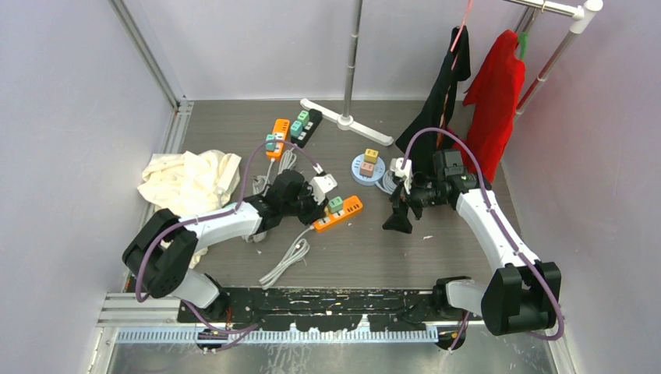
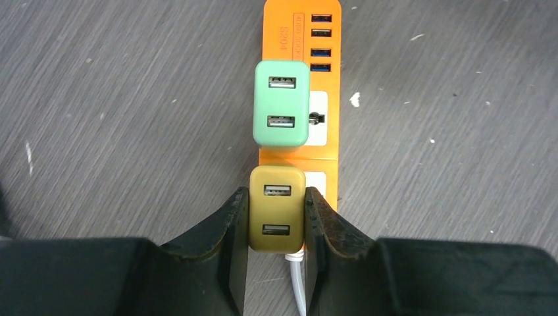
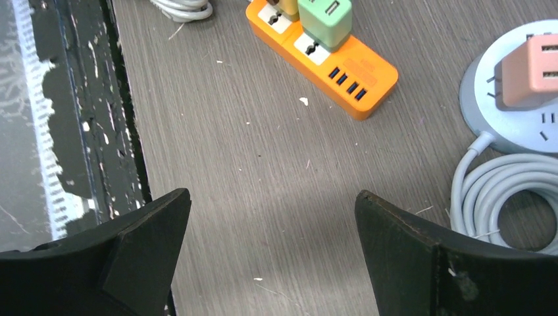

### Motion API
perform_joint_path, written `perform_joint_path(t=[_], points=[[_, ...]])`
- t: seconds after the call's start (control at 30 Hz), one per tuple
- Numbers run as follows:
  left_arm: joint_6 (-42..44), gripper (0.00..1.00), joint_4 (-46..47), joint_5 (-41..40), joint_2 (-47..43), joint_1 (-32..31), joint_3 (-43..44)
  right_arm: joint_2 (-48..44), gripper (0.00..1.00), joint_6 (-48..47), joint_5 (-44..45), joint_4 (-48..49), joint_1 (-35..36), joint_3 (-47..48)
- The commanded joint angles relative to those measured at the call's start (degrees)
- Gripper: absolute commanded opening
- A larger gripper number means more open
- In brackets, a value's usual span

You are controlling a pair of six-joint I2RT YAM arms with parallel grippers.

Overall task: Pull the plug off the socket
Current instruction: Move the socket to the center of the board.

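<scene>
An orange socket strip [image 2: 326, 59] lies on the grey table, also seen from above [image 1: 348, 211] and in the right wrist view [image 3: 355, 79]. Two plugs stand in it: a green plug [image 2: 281, 102] and a mustard-yellow plug [image 2: 276, 220] at the cable end. My left gripper [image 2: 277, 194] is shut on the yellow plug, one black finger [image 2: 231, 224] pressed against each side. The plug still sits in the strip. My right gripper [image 3: 273, 217] hangs wide open over bare table to the right of the strip, holding nothing.
A round grey socket [image 1: 356, 172] with pink and yellow plugs and a coiled cable [image 3: 507, 191] sits right of the strip. Behind are a second orange strip [image 1: 278, 136], a black strip [image 1: 308, 125], a rack foot [image 1: 335, 115] and hanging clothes [image 1: 495, 93]. White cloth [image 1: 187, 179] lies left.
</scene>
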Motion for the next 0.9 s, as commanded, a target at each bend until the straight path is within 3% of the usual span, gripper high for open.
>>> perform_joint_path(t=[0.0, 0.13, 0.27, 0.4, 0.67, 0.8, 0.87], points=[[2.31, 0.07, 5.77, 4.03, 0.78, -3.74, 2.64, -0.72, 1.00, -14.99, -2.34, -5.85, 0.00, 1.40], [3.24, 0.06, 8.05, 5.71, 2.51, -7.05, 3.59, -0.25, 1.00, -29.42, -3.34, -13.16, -0.03, 2.21], [3.95, 0.06, 8.75, 8.21, 5.32, -9.52, 5.86, 0.31, 0.92, -33.58, -4.22, -14.09, -0.27, 1.47], [4.30, 0.06, 9.42, 9.89, 8.08, -11.93, 7.77, 0.66, 0.81, -35.56, -3.78, -14.17, -0.37, 0.61], [3.04, 0.08, 12.08, 8.25, 11.76, -15.63, 10.03, 1.72, 0.72, -36.43, -4.93, -7.46, 0.01, -3.86], [1.31, 0.15, 13.29, 7.05, 12.16, -15.94, 9.95, 3.03, 0.71, -34.77, -4.64, -1.80, 1.01, -5.24], [0.65, 0.25, 14.28, 6.39, 11.58, -15.94, 9.34, 3.74, 0.71, -33.84, -4.32, 0.59, 1.27, -5.85]])
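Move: The orange socket's middle lies about 5 cm right of the left hand and 2 cm ahead, with the yellow plug already pinched in that hand. The clear board it is taken to lies some 12 cm right and 7 cm back; the green plug stands 4 cm right, 2 cm ahead. From the right hand, the green plug is about 16 cm left, 4 cm ahead and 8 cm below; the blue round socket is 7 cm left, 15 cm ahead. The orange socket is dragged level over the board by its yellow plug, which the left fingers keep pinched: about 14 cm, to the right and more gently back, turning some 25 degrees clockwise and easing off at the end. The open right hand swings counter-clockwise, eases back, then sinks about 3 cm and partly narrows its fingers as the green plug arrives before them, still untouched. ##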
